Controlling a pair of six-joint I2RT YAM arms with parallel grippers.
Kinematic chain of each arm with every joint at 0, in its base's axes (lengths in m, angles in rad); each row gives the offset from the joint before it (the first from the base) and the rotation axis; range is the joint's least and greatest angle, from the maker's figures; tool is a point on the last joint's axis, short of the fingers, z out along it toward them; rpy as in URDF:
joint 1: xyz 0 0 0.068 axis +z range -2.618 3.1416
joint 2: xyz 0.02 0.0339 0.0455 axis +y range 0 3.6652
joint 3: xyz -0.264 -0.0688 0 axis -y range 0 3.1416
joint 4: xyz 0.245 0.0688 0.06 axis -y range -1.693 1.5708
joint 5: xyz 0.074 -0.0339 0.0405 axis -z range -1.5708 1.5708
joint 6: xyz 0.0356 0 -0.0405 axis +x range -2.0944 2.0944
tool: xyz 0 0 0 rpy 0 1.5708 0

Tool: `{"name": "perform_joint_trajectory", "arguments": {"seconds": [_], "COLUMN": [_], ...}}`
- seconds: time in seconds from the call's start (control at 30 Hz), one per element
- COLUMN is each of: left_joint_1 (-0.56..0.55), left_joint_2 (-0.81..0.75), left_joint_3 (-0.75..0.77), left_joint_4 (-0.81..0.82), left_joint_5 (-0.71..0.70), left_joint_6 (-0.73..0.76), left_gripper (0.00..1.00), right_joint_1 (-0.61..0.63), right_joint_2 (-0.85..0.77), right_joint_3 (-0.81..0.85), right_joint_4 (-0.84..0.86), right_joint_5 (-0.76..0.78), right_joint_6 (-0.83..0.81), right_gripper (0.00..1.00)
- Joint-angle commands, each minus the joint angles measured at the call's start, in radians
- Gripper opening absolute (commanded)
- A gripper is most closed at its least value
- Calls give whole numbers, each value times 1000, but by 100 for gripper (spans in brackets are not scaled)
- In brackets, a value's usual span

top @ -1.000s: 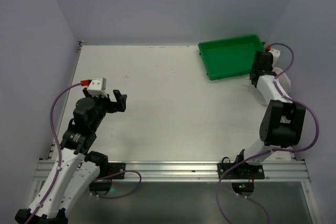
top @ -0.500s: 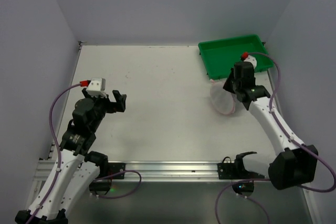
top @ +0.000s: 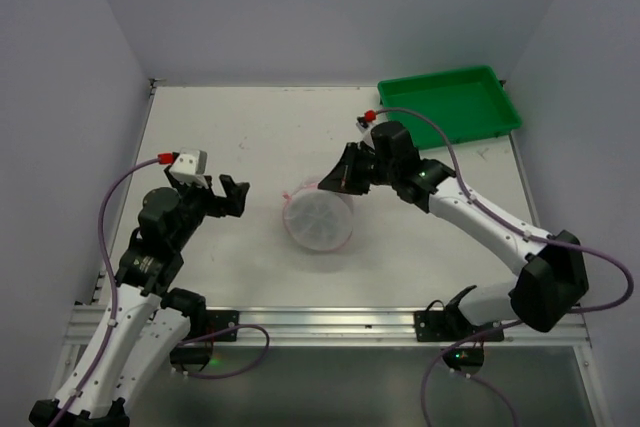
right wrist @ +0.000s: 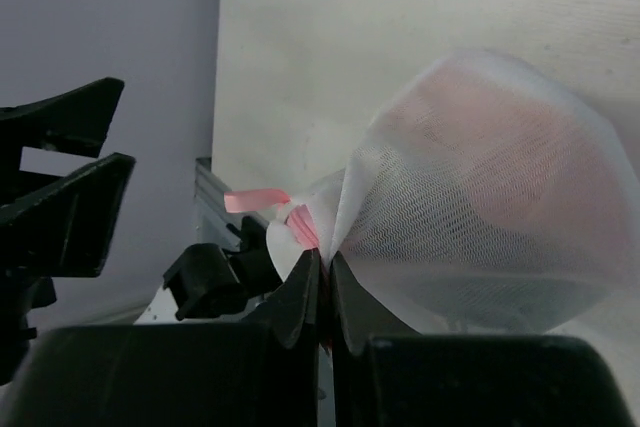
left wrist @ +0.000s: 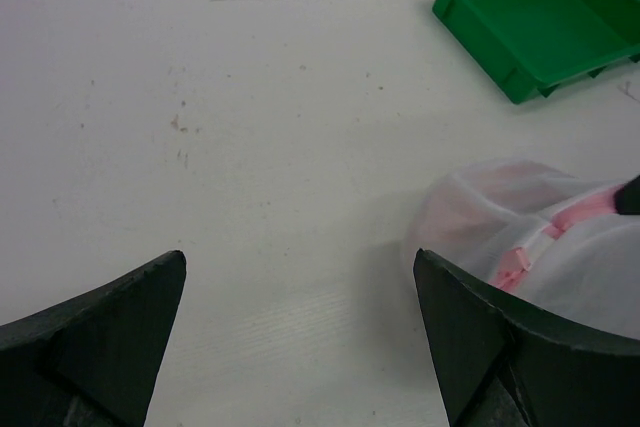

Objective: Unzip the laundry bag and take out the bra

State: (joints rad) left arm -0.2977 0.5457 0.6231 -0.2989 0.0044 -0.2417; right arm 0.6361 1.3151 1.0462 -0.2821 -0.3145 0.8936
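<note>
The laundry bag (top: 318, 219), a round white mesh pouch with pink trim, hangs tilted at mid-table. My right gripper (top: 335, 183) is shut on its upper rim. In the right wrist view the jaws (right wrist: 322, 259) pinch the mesh and pink trim together, and the bag (right wrist: 480, 197) bulges out beyond them. The bra shows only as a faint pink tint (right wrist: 470, 112) through the mesh. My left gripper (top: 226, 197) stands open to the left of the bag, apart from it. In the left wrist view the left gripper (left wrist: 300, 262) is wide open over bare table, with the bag (left wrist: 540, 237) at the right.
A green tray (top: 450, 105) sits at the back right corner, also seen in the left wrist view as the tray (left wrist: 540, 22). Grey walls close in the table on the left, back and right. A metal rail (top: 330, 325) runs along the near edge.
My right arm has swung from the right edge by the green tray to the middle of the table, carrying the laundry bag with it. The left arm has barely moved.
</note>
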Motion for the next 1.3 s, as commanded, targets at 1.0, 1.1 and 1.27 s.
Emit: {"name": "perform_joint_trajectory", "arguments": {"seconds": [1.0,1.1,1.27], "left_joint_1": [-8,-9,-53], "left_joint_2": [601,703,798], "left_joint_3": [366,420,426], "left_joint_4": [84,89,86], "left_joint_5": [404,486,520], "left_joint_6": [-28,-63,-77], "left_gripper": [100,100,100], "right_joint_1": [62,92,123], "right_joint_2": [-143,-151,-54], "right_joint_3": [-266,-368,-394], "right_joint_4": [153,263,366], "right_joint_5": [201,164,104], "right_joint_6": [-16,59,105], "right_gripper": [97,94,93]}}
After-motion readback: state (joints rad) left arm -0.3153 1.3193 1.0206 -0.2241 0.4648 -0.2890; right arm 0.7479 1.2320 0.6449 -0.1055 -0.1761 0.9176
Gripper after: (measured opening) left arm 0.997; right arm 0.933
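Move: From the right hand, which already holds the laundry bag by its upper side, the bag's middle hangs about 8 cm below, some 3 cm back and 2 cm to the left; its zip pull lies roughly 8 cm to the left, 1 cm back and 4 cm below. For the open left hand, the same zip pull is about 13 cm to the right, 2 cm ahead and 6 cm below, with the bag's middle some 20 cm right, 1 cm back and 10 cm below. Swinging the bag about 5 cm left and forward while dipping 5 cm, the right hand opens wide and lets go. It continues forward as it rises, then pulls back and slightly right and sinks some 12 cm beside the bag's near right part. The left hand, staying open, goes about 11 cm right and 8 cm forward over towards the zip pull, turning clockwise and tipping down some 20 degrees. ##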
